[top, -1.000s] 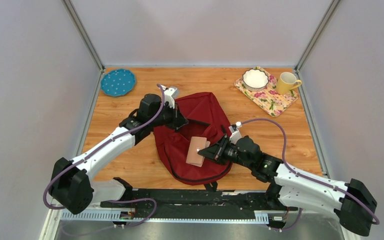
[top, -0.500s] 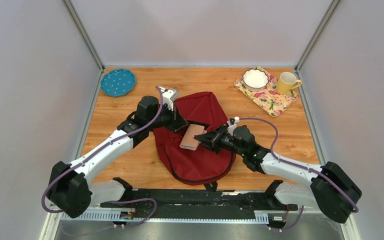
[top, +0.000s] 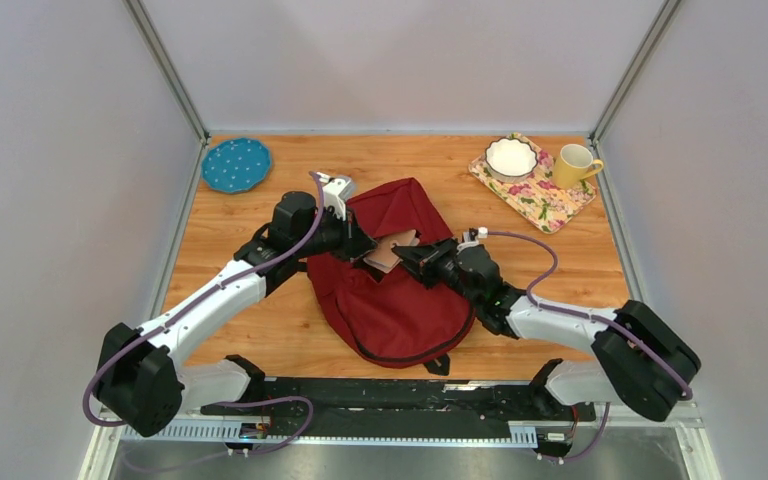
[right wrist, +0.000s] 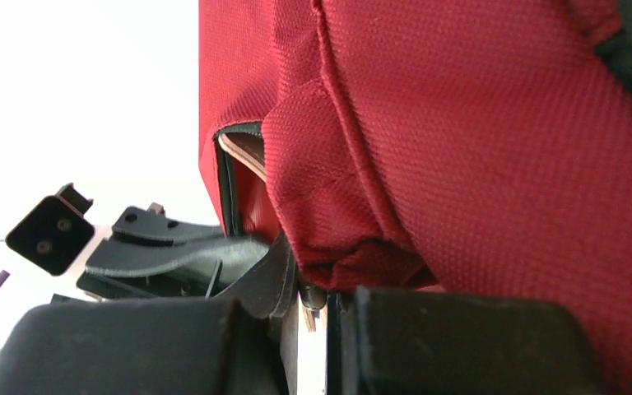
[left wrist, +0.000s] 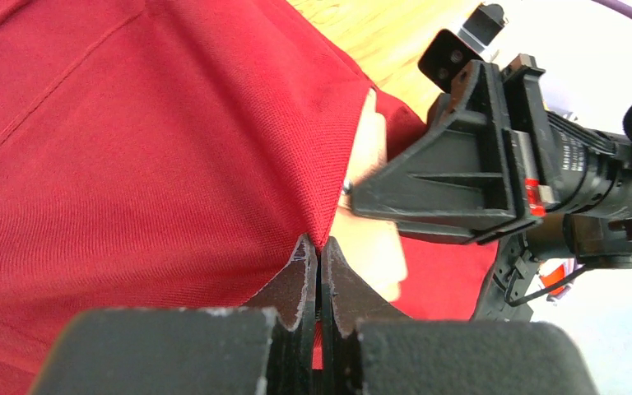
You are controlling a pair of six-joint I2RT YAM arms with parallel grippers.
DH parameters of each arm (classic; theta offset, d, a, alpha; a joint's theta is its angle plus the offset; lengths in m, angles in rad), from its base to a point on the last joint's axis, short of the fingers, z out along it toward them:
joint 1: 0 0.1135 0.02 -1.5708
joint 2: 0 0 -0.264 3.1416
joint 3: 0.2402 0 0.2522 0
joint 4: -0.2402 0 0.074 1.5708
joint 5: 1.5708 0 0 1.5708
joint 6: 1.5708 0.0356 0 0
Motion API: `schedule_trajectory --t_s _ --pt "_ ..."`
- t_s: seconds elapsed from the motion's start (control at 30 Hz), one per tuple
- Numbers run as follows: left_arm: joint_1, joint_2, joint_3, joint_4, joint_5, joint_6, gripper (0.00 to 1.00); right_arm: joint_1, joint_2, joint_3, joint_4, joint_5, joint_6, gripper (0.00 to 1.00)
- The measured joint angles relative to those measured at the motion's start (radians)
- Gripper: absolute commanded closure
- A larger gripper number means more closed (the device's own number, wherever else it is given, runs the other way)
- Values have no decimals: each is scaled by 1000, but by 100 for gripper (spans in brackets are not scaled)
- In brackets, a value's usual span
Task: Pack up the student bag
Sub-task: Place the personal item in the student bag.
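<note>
The student bag, dark red, lies in the middle of the table with its rounded top at the near end. My left gripper is shut on the red fabric edge of the bag's opening, holding it up. My right gripper is shut on a flat tan notebook, whose far end sits under the lifted fabric. In the left wrist view the notebook shows just beside my left gripper. In the right wrist view its edge shows inside the opening, past my right gripper.
A blue plate lies at the far left. A floral tray at the far right holds a white bowl, with a yellow mug beside it. Grey walls close in the table's left and right sides.
My right gripper has carried the tan notebook from above the bag's front, away, into the opening. The left gripper has kept its hold on the fabric, almost still.
</note>
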Motion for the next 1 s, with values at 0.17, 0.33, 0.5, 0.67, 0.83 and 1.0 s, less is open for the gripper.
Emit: schedule_trajectory --t_s 0.17,0.33,0.5,0.67,0.83,1.0 --pt "0 13 14 -13 1 0 100 19 124 57 80 109 -27 100" --pt "0 29 61 -78 -3 34 100 32 198 117 91 196 -61 100" --pt "1 29 69 -99 -3 51 100 32 200 216 -55 202 -151 99" --pt "9 39 69 -97 -11 50 100 32 260 318 -162 130 -253 89" --pt "11 42 69 -95 -40 48 100 32 373 408 -227 59 -311 67" --pt "21 42 69 -97 -56 48 100 30 416 455 -273 -7 -373 35"
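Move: The right hand, already holding the personal item, has the bag's open mouth about 4 cm to its left, 3 cm ahead and 5 cm below. The item's middle lies some 1 cm ahead and 1 cm left of the hand. The mouth's far-left rim, pinched by the left hand, is some 5 cm left and 2 cm ahead. From the left hand, the mouth is roughly 4 cm right, 1 cm back and 5 cm below. With the personal item still pinched at its tips, the right hand reaches about 5 cm forward beside the left gripper, then swings left and down into the bag's mouth. Its left side sinks some 25 degrees so the fingertips dip, and the fingers open to about half as they go deeper. The left hand keeps its pinch on the rim, easing slightly forward and left at the end. ##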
